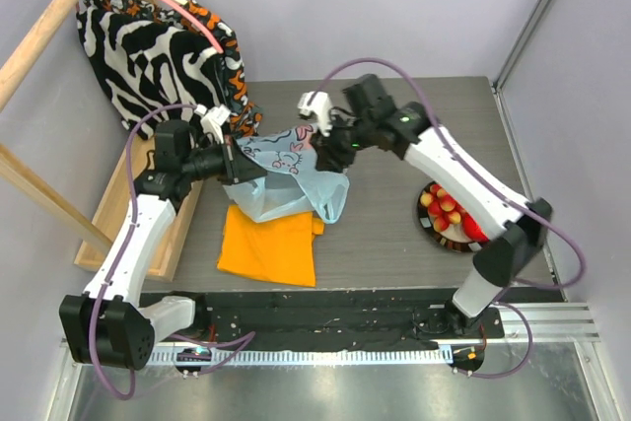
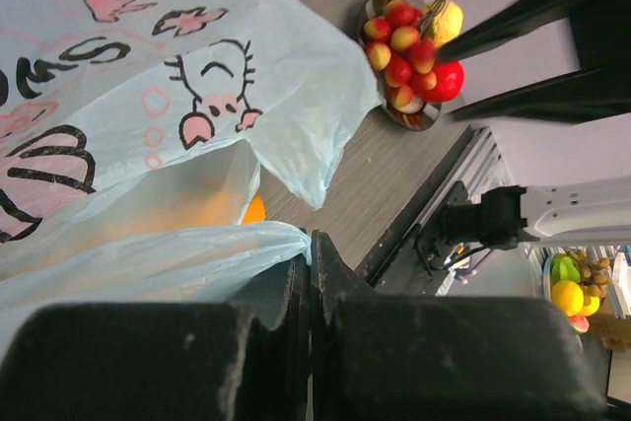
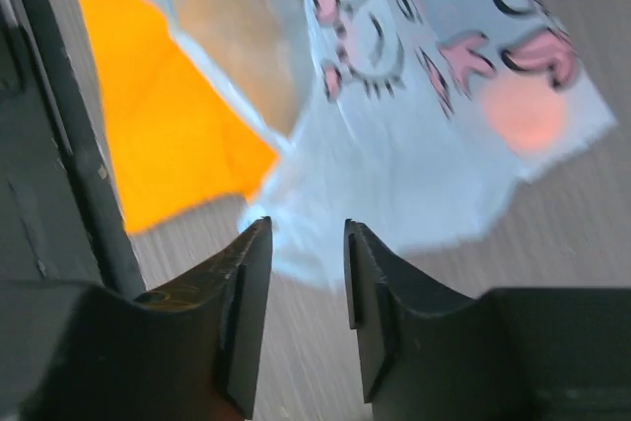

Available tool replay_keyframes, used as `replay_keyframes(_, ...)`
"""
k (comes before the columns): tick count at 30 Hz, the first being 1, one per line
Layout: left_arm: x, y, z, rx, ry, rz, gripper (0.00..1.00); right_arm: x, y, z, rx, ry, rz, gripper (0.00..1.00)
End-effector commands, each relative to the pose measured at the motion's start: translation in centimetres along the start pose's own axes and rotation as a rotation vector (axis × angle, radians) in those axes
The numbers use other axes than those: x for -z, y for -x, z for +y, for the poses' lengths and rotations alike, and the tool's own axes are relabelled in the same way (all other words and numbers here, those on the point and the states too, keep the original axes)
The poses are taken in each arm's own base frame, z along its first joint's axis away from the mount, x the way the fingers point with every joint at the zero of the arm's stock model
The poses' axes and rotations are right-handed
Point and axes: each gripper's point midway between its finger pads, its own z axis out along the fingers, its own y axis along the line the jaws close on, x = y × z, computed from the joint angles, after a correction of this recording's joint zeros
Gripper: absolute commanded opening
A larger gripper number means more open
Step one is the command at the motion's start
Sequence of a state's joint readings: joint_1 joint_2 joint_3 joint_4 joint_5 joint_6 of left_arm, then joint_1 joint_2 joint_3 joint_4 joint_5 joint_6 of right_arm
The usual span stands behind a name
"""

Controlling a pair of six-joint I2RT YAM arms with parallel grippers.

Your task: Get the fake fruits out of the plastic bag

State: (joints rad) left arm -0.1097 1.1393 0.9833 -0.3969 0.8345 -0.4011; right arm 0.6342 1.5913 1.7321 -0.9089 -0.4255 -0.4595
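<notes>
The plastic bag, pale blue with a pink cartoon print, hangs from my left gripper above the table, partly over an orange cloth. My left gripper is shut on the bag's edge, its jaws pressed together on the film. An orange fruit shows dimly through the bag. Other fake fruits, red, yellow and orange, sit piled on a dark plate at the right. My right gripper hovers over the bag's right side. Its fingers stand apart with nothing between them.
The folded orange cloth lies under the bag's near side. A zebra-striped cloth hangs on a wooden frame at the back left. A wooden board runs along the left edge.
</notes>
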Motion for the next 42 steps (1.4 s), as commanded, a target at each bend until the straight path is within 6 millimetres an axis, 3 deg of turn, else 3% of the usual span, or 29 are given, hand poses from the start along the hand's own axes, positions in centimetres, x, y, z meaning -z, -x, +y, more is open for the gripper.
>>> replay_keyframes(1, 1.3, 3.2, -3.4, -0.084, -0.078, -0.083, 0.0, -5.3, 4.0, -0.1, -0.162, 0.014, -0.099, 0.38)
replay_keyframes(6, 1.6, 4.0, -3.8, -0.137, -0.08, -0.09, 0.0, -12.4, 4.2, -0.8, -0.296, 0.084, -0.078, 0.33)
replay_keyframes(10, 1.6, 4.8, -4.3, -0.152, -0.086, -0.102, 0.0, -15.3, 3.9, -2.5, -0.323, 0.039, -0.057, 0.3)
replay_keyframes(13, 1.8, 5.5, -4.9, -0.163, -0.099, -0.11, 0.0, -17.4, 2.5, -5.3, -0.357, -0.092, -0.026, 0.29)
replay_keyframes(16, 2.4, 6.3, -6.3, -0.189, -0.126, -0.126, 0.0, -18.5, 1.1, -9.8, -0.369, -0.345, -0.005, 0.36)
replay_keyframes(17, 2.6, 6.7, -6.9, -0.203, -0.14, -0.132, 0.0, -16.9, -0.2, -13.8, -0.378, -0.6, 0.025, 0.36)
replay_keyframes(19, 3.1, 6.8, -8.0, -0.217, -0.174, -0.124, 0.0, -15.2, -1.1, -17.0, -0.383, -0.8, 0.039, 0.22)
replay_keyframes(20, 3.5, 6.9, -8.7, -0.225, -0.194, -0.124, 0.0, -13.2, -2.0, -19.2, -0.387, -0.916, 0.054, 0.19)
replay_keyframes(21, 3.8, 6.6, -9.5, -0.23, -0.228, -0.111, 0.0, -12.8, -3.3, -19.6, -0.381, -0.93, 0.089, 0.18)
replay_keyframes(22, 4.0, 6.4, -9.9, -0.228, -0.241, -0.107, 0.0, -12.1, -4.4, -19.7, -0.37, -0.947, 0.12, 0.18)
replay_keyframes(23, 4.1, 6.3, -10.2, -0.23, -0.249, -0.106, 0.0, -9.4, -3.7, -19.8, -0.366, -0.994, 0.099, 0.18)
replay_keyframes(24, 4.4, 6.1, -10.7, -0.24, -0.26, -0.106, 0.0, -9.0, -7.2, -19.3, -0.351, -0.994, 0.19, 0.18)
replay_keyframes(25, 4.5, 5.9, -11.0, -0.246, -0.268, -0.104, 0.0, -7.6, -7.9, -19.1, -0.357, -1.001, 0.196, 0.18)
replay_keyframes(26, 4.6, 5.8, -11.2, -0.251, -0.278, -0.103, 0.0, -4.9, -7.5, -18.7, -0.369, -1.014, 0.17, 0.18)
replay_keyframes(27, 4.7, 5.8, -11.3, -0.25, -0.282, -0.101, 0.0, -3.7, -10.7, -18.3, -0.39, -1.013, 0.233, 0.18)
replay_keyframes(28, 5.0, 5.6, -11.8, -0.256, -0.296, -0.099, 0.0, -2.5, -11.7, -17.8, -0.4, -1.009, 0.248, 0.18)
replay_keyframes(29, 5.1, 5.5, -11.9, -0.25, -0.302, -0.096, 0.0, -1.4, -12.9, -17.1, -0.407, -1.005, 0.277, 0.18)
replay_keyframes(30, 5.1, 5.2, -12.0, -0.241, -0.307, -0.09, 0.0, 1.3, -14.2, -16.0, -0.425, -1.02, 0.282, 0.18)
replay_keyframes(33, 5.4, 3.8, -12.2, -0.21, -0.329, -0.065, 0.0, 4.2, -16.0, -11.9, -0.438, -0.945, 0.277, 0.18)
replay_keyframes(37, 4.9, 1.4, -11.9, -0.151, -0.367, 0.0, 0.0, 4.2, -15.5, -7.0, -0.472, -0.723, 0.189, 0.18)
replay_keyframes(39, 3.9, 0.7, -11.6, -0.148, -0.361, 0.021, 0.0, 3.1, -14.5, -6.3, -0.456, -0.632, 0.157, 0.21)
replay_keyframes(42, 1.9, 1.3, -9.8, -0.101, -0.312, 0.017, 0.0, 0.7, -13.0, -6.1, -0.436, -0.529, 0.137, 0.24)
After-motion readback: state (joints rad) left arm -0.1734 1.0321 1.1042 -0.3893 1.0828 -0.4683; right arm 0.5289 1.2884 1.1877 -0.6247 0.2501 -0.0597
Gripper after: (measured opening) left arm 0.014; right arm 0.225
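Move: The bag's corner is already pinched in my left hand; the bag's middle lies about 7 cm ahead, 6 cm right and 14 cm below it. From my right hand, the bag's middle is some 8 cm left, 3 cm ahead and 18 cm down. The pink fruit showing through the bag is about 11 cm ahead and 2 cm left, the orange cloth 14 cm back and 13 cm left, the fruit bowl 7 cm back and 33 cm right, all about 20 cm below. My right hand sinks about 15 cm to the bag, first leftward, then sweeping some 18 cm forward along it as the fingers narrow to a small gap. It then swings back and right, turning clockwise and rising, its fingertips ending by the bag's right edge. My left keeps its pinch, lifts about 11 cm, then draws back with a slight clockwise turn. ##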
